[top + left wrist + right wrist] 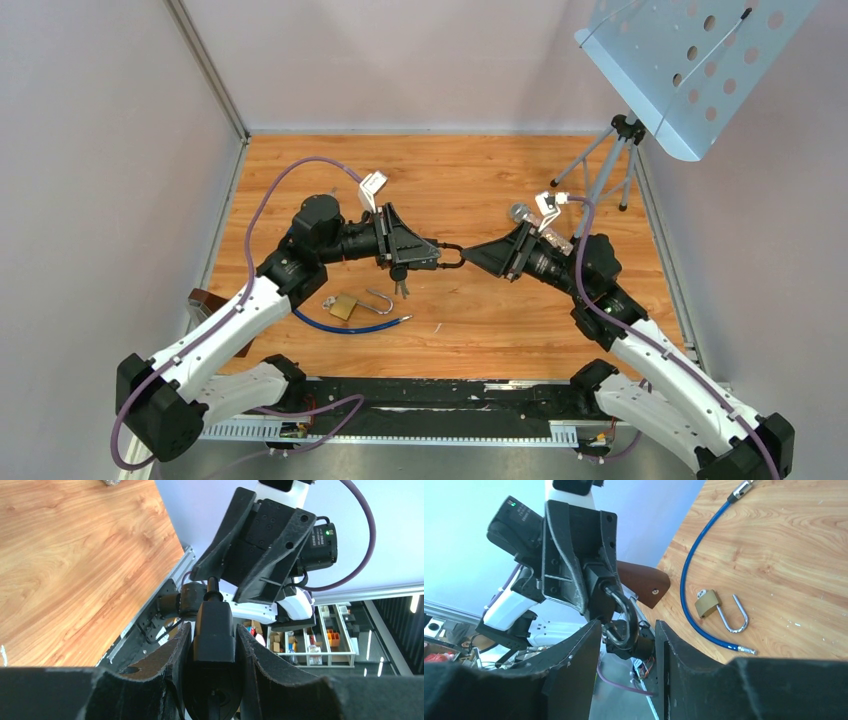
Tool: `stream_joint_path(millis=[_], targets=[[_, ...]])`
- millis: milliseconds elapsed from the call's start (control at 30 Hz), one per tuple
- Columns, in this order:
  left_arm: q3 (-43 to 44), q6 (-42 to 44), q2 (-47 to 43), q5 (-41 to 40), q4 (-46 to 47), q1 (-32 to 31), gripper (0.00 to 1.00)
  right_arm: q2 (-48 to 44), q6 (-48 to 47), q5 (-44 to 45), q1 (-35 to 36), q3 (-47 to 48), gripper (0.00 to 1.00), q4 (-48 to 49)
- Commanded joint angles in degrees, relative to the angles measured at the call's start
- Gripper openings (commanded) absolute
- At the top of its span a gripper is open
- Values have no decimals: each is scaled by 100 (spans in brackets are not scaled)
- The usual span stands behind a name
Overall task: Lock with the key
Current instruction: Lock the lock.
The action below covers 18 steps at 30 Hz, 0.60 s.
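Note:
A black lock body [215, 622] is held in the air over the middle of the table, my left gripper [214, 632] shut on its sides. From its front a dark loop [452, 257] reaches toward my right gripper [470, 256]. In the right wrist view that loop [624, 611] is the lock's U-shaped shackle. It lies in the gap between the fingers of my right gripper [626, 632], which stand apart and open. A small bunch of keys [400, 288] dangles below the left gripper [437, 256].
A brass padlock [343, 306] with its shackle swung open lies on the wood beside a blue cable [350, 326]. A brown wooden block [205, 303] sits at the left edge. A tripod [610, 165] with a perforated metal tray [690, 60] stands back right.

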Motion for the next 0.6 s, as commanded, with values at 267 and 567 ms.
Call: stream_joint_path(millis=[267,567], targets=[[325,-193,-24,330,776,6,0,432,-73,-730,-36,249,10,303],[221,-194,158,477,1007,4,0,689,636,-1002,-34,158,0,1081]])
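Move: The right hand, open and empty, is poised at the black lock's shackle: its bend lies roughly 2 cm to the left, 1 cm ahead and 1 cm below. The lock body is about 6 cm to the left, level fore and aft and 1 cm lower; the keys hang some 9 cm left, 3 cm back and 3 cm down. From the left hand, which already holds the body, the shackle bend is about 5 cm to the right, 1 cm ahead and slightly lower. The right fingers close almost fully and pinch the bend of the shackle. To get there the hand dips just under 2 cm while easing left towards the lock, about 1.5 cm in all, turning some 5 degrees counter-clockwise and coming up slightly at the end. The left hand keeps its grip on the lock body and holds it practically still. ##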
